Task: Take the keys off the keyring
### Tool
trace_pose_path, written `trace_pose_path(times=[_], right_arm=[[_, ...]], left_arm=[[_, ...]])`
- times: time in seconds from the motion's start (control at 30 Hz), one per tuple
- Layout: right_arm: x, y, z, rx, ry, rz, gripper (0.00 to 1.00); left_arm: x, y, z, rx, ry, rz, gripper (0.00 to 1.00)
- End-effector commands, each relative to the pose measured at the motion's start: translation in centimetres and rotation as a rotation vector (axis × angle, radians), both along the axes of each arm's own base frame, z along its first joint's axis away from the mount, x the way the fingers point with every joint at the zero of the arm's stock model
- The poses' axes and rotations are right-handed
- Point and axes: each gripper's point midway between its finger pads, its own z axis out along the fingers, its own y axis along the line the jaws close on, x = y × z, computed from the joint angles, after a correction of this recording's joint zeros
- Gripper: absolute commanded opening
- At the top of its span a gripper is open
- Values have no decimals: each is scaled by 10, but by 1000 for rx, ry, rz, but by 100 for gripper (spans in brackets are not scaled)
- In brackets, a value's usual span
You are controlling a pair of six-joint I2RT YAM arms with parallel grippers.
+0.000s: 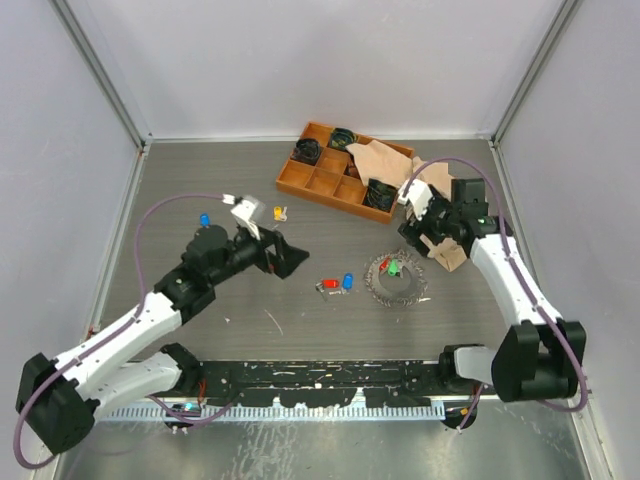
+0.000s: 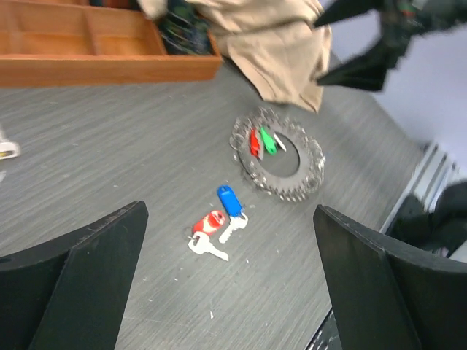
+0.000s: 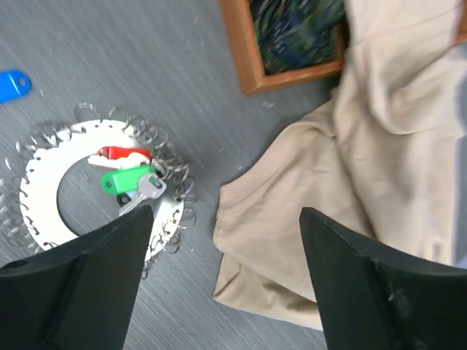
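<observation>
The keyring (image 1: pixel 398 282) lies flat on the table right of centre, a silvery disc edged with several small rings. A red-capped key (image 1: pixel 384 266) and a green-capped key (image 1: pixel 395 268) lie on its inner part. The ring shows in the left wrist view (image 2: pixel 279 164) and the right wrist view (image 3: pixel 44 182), with the green key (image 3: pixel 128 179) and the red key (image 3: pixel 117 154). Two loose keys, red-capped (image 1: pixel 328 285) and blue-capped (image 1: pixel 348 281), lie left of the ring. My left gripper (image 1: pixel 285 255) is open and empty, left of them. My right gripper (image 1: pixel 432 237) is open and empty, just right of the ring, over a cloth edge.
An orange compartment tray (image 1: pixel 310 180) stands at the back with dark bundles in some cells. A beige cloth (image 1: pixel 385 160) drapes over the tray's right side and down to the right gripper. A blue-capped key (image 1: pixel 204 219) and a yellow-capped key (image 1: pixel 280 212) lie at the left.
</observation>
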Motion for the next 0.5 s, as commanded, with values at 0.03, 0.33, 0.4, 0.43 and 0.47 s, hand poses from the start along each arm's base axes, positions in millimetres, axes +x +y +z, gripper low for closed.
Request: trace_pose_path(times=[0.03, 0.33, 0.4, 0.43, 0.47], right_arm=[[12, 22, 128, 259, -243, -55, 99], [17, 4, 289, 603, -378, -438, 100], [3, 15, 322, 651, -393, -371, 100], [-2, 19, 332, 676, -393, -356, 100], [-7, 22, 340, 706, -387, -346, 100]], left_arm=[[21, 43, 64, -261, 142, 122, 98], [30, 91, 170, -230, 119, 231, 98], [25, 94, 195, -217, 74, 226, 98], [21, 95, 207, -213, 48, 223, 98], [18, 97, 216, -205, 24, 218, 98]])
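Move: The keyring with the red- and green-capped keys lies free on the table, about 3 cm back and 6 cm left of the right hand, some 12 cm below it. On the same level, the blue-capped loose key is about 17 cm left and 4 cm back of that hand, the red-capped one 21 cm left and 4 cm back. From the left hand, the keyring is roughly 23 cm right, 7 cm ahead and 21 cm below. Lift the right gripper fast and almost straight up, about 29 cm, away from the keyring, finishing the finger opening and tilting the fingers from steeply down to nearly level. Meanwhile draw the empty left gripper away, first left and forward, then mainly upward, some 20 cm up and 9 cm left in all, turning slightly counter-clockwise with its fingers still open. ##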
